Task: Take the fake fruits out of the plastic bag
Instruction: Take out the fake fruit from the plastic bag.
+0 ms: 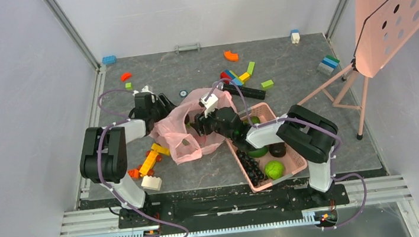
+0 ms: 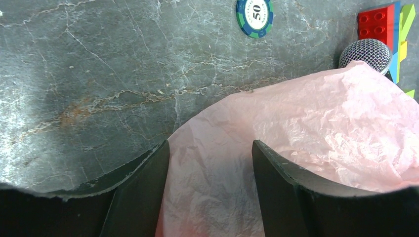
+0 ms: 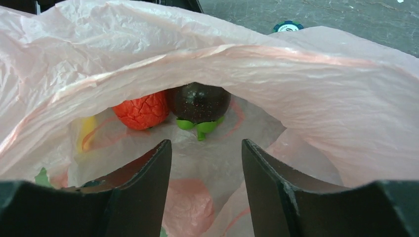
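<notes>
The pink plastic bag [image 1: 182,134] lies crumpled on the dark table between my arms. My right gripper [image 1: 199,124] is open and reaches into the bag's mouth [image 3: 296,89]. Inside the bag, just ahead of its fingertips, lie a red textured fruit [image 3: 142,111] and a dark purple round fruit [image 3: 198,102] with a green calyx. Something yellow [image 3: 88,129] shows through the film at the left. My left gripper [image 1: 160,109] is open at the bag's far left edge, with bag film [image 2: 296,128] lying between its fingers [image 2: 148,187]. A lime-green bumpy fruit [image 1: 274,169] sits in the basket.
A rigid pink basket [image 1: 296,165] stands right of the bag with black grapes [image 1: 252,167] and other dark fruits. Loose bricks [image 1: 149,161] lie near the left arm and at the back [image 1: 238,76]. A poker chip [image 2: 254,11] lies beyond the bag. A pink stand [image 1: 391,8] is at the right.
</notes>
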You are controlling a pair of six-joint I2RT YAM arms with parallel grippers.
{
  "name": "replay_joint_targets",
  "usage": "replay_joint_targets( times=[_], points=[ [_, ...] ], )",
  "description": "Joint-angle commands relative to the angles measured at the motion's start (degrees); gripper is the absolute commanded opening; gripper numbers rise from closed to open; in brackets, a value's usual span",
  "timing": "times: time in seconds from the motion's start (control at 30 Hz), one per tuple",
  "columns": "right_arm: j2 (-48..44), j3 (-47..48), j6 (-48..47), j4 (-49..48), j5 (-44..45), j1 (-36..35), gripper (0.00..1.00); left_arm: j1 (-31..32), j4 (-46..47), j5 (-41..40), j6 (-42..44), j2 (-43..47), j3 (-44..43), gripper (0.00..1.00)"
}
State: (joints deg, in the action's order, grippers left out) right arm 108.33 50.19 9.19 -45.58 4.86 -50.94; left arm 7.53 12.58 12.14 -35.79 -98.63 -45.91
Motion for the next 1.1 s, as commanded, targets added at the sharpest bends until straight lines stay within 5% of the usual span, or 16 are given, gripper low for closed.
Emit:
replay_joint_targets(
  times=[0.0, 0.33, 0.63, 1.07],
  points=[
    [-1.14, 0.84, -1.93, 0.18, 0.09, -0.04, 0.6, 0.03, 0.83, 0.33, 0.57, -0.53, 1.24, 0.69],
    [6.04, 8.53, -3.77, -1.47, -1.81, 0.05, 0.9, 0.03, 3.68, 4.1, 0.03, -1.48, 1.2, 0.68],
    [13.74, 16.42, -3.81, -1.26, -3.06, 0.18, 0.98, 0.03, 4.72, 6.53, -0.7, -2.71, 0.63, 0.68],
    [20.67, 24.31, 0.0, 2.51, -4.68, 0.68, 0.92, 0.04, 5.41, 7.71, -0.84, -3.43, 0.52, 0.67]
  ],
)
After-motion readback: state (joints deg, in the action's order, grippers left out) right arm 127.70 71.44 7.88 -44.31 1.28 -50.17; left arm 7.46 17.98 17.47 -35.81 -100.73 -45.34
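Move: The dark fruit with the green leaves lies inside the bag, about 7 cm to the right hand's left, 5 cm ahead and some 6 cm below. The red fruit sits against it, about 10 cm left of the hand and 2 cm ahead, at the same depth; the poker chip outside the bag is about 14 cm ahead, 7 cm left and 8 cm down. From the left hand the dark fruit is about 7 cm to the right, 2 cm back and level. The right hand, empty and half open in the mouth of the bag, first spreads its fingers and then reaches in again along their own pointing direction, left and forward about 8 cm while sinking some 3 cm, until the nearly wide-open fingers stand on either side of the dark fruit, with no closing yet. The left hand, its fingers staying about two-thirds open with bag film between them, shifts only about 1.5 cm to the right and turns slightly clockwise. ##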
